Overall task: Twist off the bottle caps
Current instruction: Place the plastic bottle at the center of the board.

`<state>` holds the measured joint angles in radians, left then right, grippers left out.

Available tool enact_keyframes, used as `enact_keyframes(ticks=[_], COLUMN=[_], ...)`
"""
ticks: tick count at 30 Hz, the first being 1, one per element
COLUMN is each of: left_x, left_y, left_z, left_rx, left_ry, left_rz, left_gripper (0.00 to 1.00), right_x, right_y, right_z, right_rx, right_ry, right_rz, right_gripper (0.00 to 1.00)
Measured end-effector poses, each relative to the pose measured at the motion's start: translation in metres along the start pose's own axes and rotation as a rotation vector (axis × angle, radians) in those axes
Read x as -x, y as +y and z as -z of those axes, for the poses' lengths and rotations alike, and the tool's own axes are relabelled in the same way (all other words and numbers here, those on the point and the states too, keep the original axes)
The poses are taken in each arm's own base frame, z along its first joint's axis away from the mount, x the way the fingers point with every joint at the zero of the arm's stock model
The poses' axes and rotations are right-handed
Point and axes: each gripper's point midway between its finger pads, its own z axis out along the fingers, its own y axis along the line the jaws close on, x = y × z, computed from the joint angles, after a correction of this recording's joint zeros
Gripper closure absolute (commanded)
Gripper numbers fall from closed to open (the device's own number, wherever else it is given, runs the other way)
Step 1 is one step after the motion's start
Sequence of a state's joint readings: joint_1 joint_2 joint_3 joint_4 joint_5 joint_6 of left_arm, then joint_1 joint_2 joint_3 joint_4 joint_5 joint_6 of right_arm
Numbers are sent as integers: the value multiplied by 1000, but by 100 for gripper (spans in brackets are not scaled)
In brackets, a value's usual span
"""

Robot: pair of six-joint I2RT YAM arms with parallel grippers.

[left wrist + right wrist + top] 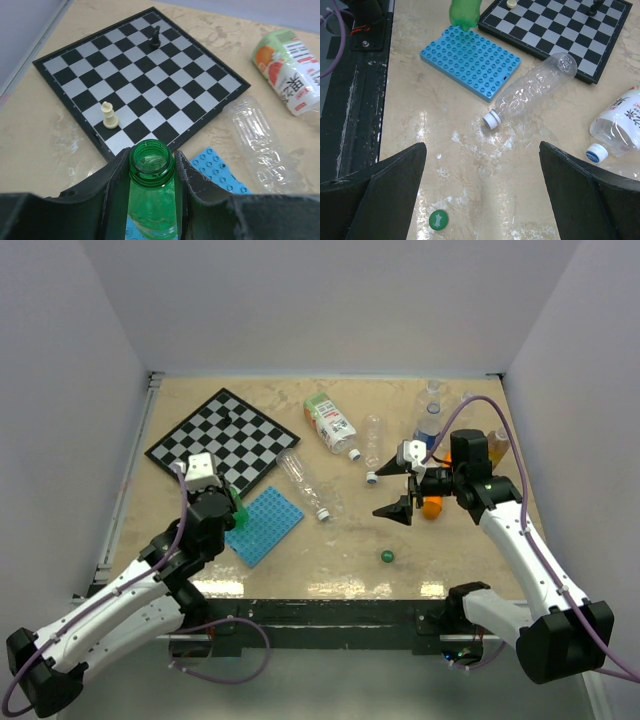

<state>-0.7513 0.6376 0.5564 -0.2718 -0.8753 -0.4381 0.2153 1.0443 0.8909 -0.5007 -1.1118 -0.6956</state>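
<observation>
My left gripper (151, 176) is shut on a green bottle (151, 200) just below its neck; the neck stands open with no cap on it. From above, this bottle (234, 504) stands at the edge of the blue studded plate (262, 525). A loose green cap (438, 219) lies on the table, also seen from above (387, 556). My right gripper (482, 165) hangs open over the bare table, the cap low and to its left. A clear bottle (535, 85) lies on its side with a white cap (493, 120) on. The labelled bottle (620, 125) carries a blue-and-white cap (596, 153).
A chessboard (222, 440) at the back left holds a pale piece (109, 116) and a black piece (156, 36). Another clear bottle (373, 445) lies mid-table. More bottles (430, 420) stand at the back right, and an orange toy (431, 506) lies by the right arm.
</observation>
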Motion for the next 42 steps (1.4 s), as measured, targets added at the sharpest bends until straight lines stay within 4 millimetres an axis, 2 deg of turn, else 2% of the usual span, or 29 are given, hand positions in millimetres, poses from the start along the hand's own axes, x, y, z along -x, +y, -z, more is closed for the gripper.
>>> enact_keyframes(ticks=[4,9,17,24,31,42], left_x=[-12,-9,-20,-16,-27,-33], left_y=[12,31,61,73,90,94], left_z=[-6,-12,-20,-20,-26,-38], left_rx=[82,181,315,384,469,543], left_ry=[30,5,2,-40,-68,-80], left_rz=[-3,52,53,78,53,-25], left_gripper=[100,100,100,100,100,100], right_x=[0,0,0,0,0,0], right_y=[0,0,0,0,0,0], right_z=[0,0,0,0,0,0], right_rx=[-1,-1,-1,-1,-1,-1], right_ry=[0,0,0,0,0,0], right_rz=[0,0,0,0,0,0], right_gripper=[2,2,2,2,2,2])
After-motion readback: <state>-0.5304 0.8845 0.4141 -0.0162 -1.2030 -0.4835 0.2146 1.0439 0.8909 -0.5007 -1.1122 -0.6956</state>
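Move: The left hand holds the uncapped green bottle upright by its neck over the left part of the blue pad, whose middle is about 3 cm back and 7 cm right. The bottle is bound for bare tabletop roughly 10 cm left and 2 cm ahead, some 19 cm below. The chessboard's middle lies about 20 cm ahead and 4 cm left, its white piece 12 cm ahead and 9 cm left. From the right hand that bare spot is about 44 cm left and 4 cm ahead. Still pinching the green bottle's neck, the left hand swings it to the left by about 9 cm while sinking some 5 cm, away from the blue pad and over to the bare tabletop beside the chessboard's near-left edge. The wrist turns counter-clockwise by about 30 degrees on the way, the fingers keep their gap, and the sideways travel has all but stopped by the end with a little downward motion still left. ##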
